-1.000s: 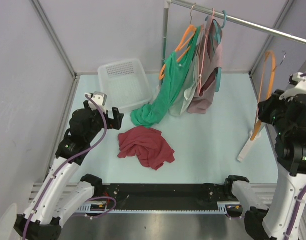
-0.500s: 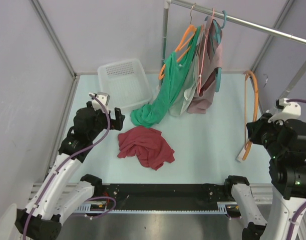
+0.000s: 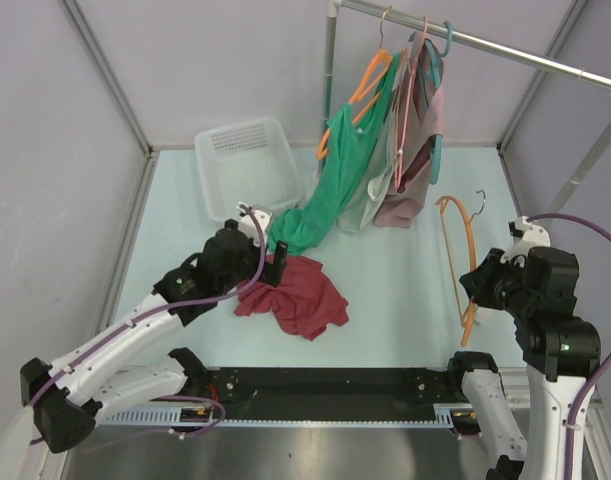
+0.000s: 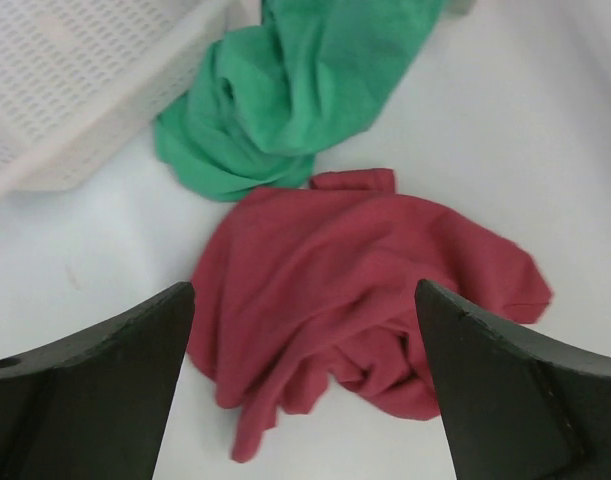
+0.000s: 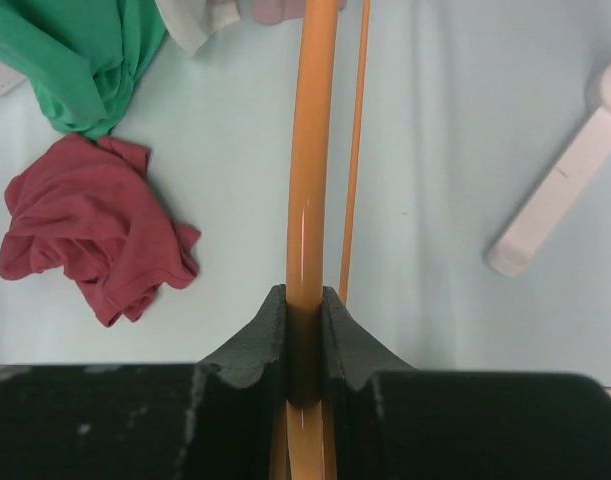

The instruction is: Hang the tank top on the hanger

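Observation:
The maroon tank top (image 3: 295, 291) lies crumpled on the pale table; it also shows in the left wrist view (image 4: 365, 280) and in the right wrist view (image 5: 95, 225). My left gripper (image 3: 271, 268) hovers at its left edge, open wide (image 4: 303, 300), the fabric showing between the spread black fingers (image 4: 95, 380) without touching them. My right gripper (image 3: 475, 292) is shut on the bare orange hanger (image 3: 463, 255), holding it upright over the right side of the table. The orange bar (image 5: 307, 190) runs straight up between the closed pads (image 5: 255, 345).
A white mesh basket (image 3: 247, 165) stands at the back left. A long green garment (image 3: 330, 195), a pale pink one (image 3: 420, 150) and a teal hanger (image 3: 437, 150) hang from the rail (image 3: 485, 45). The rail's white foot (image 5: 570, 190) lies at the right.
My left arm swung right and down from beside the basket to the tank top's edge. My right arm carried the hanger leftward and lower, away from the rail's post.

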You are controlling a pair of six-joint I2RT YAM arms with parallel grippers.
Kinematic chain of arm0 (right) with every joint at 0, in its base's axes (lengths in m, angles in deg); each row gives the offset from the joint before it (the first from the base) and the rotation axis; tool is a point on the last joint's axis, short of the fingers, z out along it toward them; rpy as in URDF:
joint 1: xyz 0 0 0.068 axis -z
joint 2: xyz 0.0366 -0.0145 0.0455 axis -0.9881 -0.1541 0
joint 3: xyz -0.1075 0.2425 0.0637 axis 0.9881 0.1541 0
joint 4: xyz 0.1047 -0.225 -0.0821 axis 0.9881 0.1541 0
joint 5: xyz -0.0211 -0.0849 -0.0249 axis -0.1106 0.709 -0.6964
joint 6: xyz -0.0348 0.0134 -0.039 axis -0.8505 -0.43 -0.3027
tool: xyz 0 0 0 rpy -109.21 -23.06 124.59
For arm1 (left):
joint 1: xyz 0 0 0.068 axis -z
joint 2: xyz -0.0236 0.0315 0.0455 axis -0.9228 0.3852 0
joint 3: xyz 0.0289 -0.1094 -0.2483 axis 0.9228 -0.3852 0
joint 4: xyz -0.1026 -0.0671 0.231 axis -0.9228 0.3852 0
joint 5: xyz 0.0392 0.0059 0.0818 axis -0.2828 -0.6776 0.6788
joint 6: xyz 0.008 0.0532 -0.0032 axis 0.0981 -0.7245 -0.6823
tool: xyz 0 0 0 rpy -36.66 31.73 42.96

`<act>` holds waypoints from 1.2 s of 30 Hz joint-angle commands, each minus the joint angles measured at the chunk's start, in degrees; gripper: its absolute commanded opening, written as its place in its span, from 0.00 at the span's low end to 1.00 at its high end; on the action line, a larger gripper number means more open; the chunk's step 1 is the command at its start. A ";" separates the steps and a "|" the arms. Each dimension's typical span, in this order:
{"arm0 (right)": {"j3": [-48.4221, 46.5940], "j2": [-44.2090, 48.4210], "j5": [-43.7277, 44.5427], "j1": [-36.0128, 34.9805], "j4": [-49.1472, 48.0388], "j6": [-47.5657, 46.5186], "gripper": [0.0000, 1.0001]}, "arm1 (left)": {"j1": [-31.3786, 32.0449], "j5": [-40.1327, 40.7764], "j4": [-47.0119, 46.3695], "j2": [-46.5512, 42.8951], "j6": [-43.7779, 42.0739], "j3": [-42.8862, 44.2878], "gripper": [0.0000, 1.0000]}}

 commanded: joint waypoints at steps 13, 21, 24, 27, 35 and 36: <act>4.60 0.91 -8.79 -2.74 -4.61 1.67 0.00 | 17.96 0.71 -14.17 7.47 24.42 -11.28 0.97; 5.74 0.56 -9.67 -3.18 -5.75 2.02 0.00 | 23.06 2.82 -15.40 19.24 23.98 -7.42 0.96; 6.53 0.56 -9.84 -3.35 -6.28 2.28 0.00 | 23.94 3.96 -15.66 23.64 23.11 -5.75 0.94; 7.24 0.64 -9.49 -4.83 -6.90 2.63 0.00 | 24.03 5.19 -15.40 26.71 22.40 -4.43 0.81; 8.64 0.47 -7.91 -7.31 -8.48 4.04 0.00 | 24.03 5.55 -15.49 25.93 19.86 -2.67 0.10; 8.73 0.47 -7.82 -7.92 -8.65 4.13 0.00 | 24.03 5.29 -15.40 25.76 19.50 -1.80 0.04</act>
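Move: The tank top lies on the table below my open left hand: its middle is some 4 cm back, 7 cm to the right and 15 cm down. From this hand, the green garment's lower end rests about 13 cm ahead and 7 cm right, and the white basket stands some 28 cm ahead and 4 cm left, both at table height. My right hand already holds the orange hanger; from it, the tank top is about 39 cm left, 6 cm ahead and 23 cm down. I sink my left hand about 15 cm, carrying it some 11 cm right and 8 cm back to the near right part of the tank top and tipping the fingers roughly 20 degrees steeper. At the bottom I close them from wide open and pinch a fold of the cloth. Meanwhile my right hand keeps its grip on the hanger and eases it about 4 cm left and slightly less down, turning it some 10 degrees counter-clockwise. ##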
